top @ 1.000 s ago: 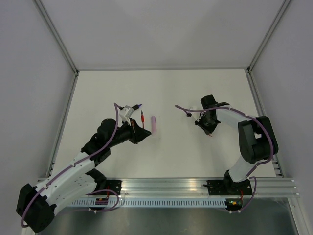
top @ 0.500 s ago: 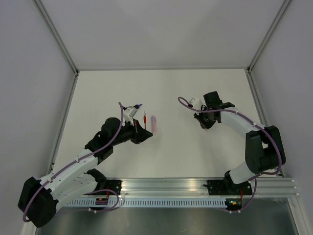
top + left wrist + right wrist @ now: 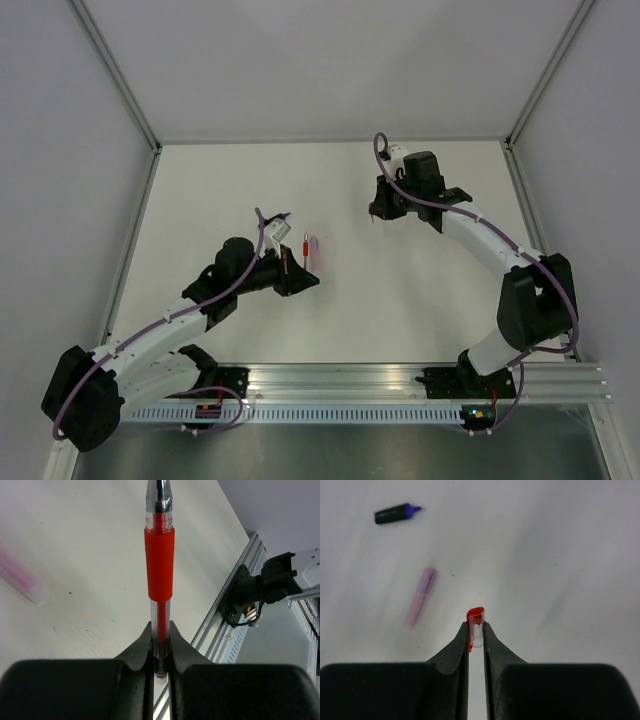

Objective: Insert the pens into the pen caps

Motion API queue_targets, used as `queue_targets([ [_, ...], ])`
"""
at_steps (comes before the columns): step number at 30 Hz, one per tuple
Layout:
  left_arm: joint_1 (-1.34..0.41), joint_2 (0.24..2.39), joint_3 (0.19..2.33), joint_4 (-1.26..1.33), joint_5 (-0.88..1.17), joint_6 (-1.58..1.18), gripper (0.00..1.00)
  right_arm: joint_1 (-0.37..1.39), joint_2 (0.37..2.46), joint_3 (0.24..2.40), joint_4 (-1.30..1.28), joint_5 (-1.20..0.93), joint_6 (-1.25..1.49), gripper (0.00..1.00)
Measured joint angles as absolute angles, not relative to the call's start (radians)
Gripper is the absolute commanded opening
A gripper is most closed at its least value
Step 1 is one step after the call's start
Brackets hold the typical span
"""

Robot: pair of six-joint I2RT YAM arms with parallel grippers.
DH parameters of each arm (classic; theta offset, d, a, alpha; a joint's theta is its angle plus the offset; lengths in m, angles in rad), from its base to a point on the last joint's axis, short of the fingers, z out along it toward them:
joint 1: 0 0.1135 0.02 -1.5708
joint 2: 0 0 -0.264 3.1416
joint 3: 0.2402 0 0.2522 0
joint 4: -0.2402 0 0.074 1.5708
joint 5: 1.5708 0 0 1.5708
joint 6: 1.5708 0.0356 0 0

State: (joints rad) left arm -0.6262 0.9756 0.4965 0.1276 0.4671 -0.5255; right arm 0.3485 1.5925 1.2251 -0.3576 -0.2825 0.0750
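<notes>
My left gripper is shut on the rear end of the red pen, which stands up crosswise to the fingers. The pale pink pen lies on the table just right of it. A dark pen with a purple tip lies a little farther back, partly hidden by my left wrist in the top view. My right gripper hovers near the back middle, shut on a small red-and-clear pen cap. The other pen caps are out of view.
A metal rail runs along the near table edge, with both arm bases on it. White walls and frame posts close in the table's back and sides.
My right arm swung from the table's right middle toward the back centre, still holding the cap. My left gripper shifted slightly right and nearer with the red pen.
</notes>
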Motion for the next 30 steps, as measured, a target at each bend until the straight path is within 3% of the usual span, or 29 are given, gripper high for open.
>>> queue_targets([
  [12,-0.637,1.024,0.496,0.152,0.530,-0.525,0.02,0.494,1.337,1.003,0.179,-0.318,0.596,0.00],
  [30,-0.642,0.998,0.496,0.164,0.534,-0.526,0.02,0.645,1.241,0.875,0.399,-0.314,0.730,0.00],
])
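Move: The red pen, held in the left fingers with its tip up and forward, has its middle about 17 cm to the left of the right hand, 15 cm back and 4 cm higher. On the table some 15 cm below the right hand, the pink highlighter lies 15 cm left and 3 cm back, and the black highlighter 28 cm left and 9 cm forward. From the left hand, the red cap is about 19 cm ahead, 17 cm right, roughly level. Still pinching the red cap, the right hand rises about 15 cm, goes some 12 cm left and draws back 10 cm, mostly late, towards the pen's upright tip; its fingers swing up about 45 degrees from slanting down to nearly level, pointing left. The left hand keeps its grip on the pen, easing back and right about 1.5 cm. ##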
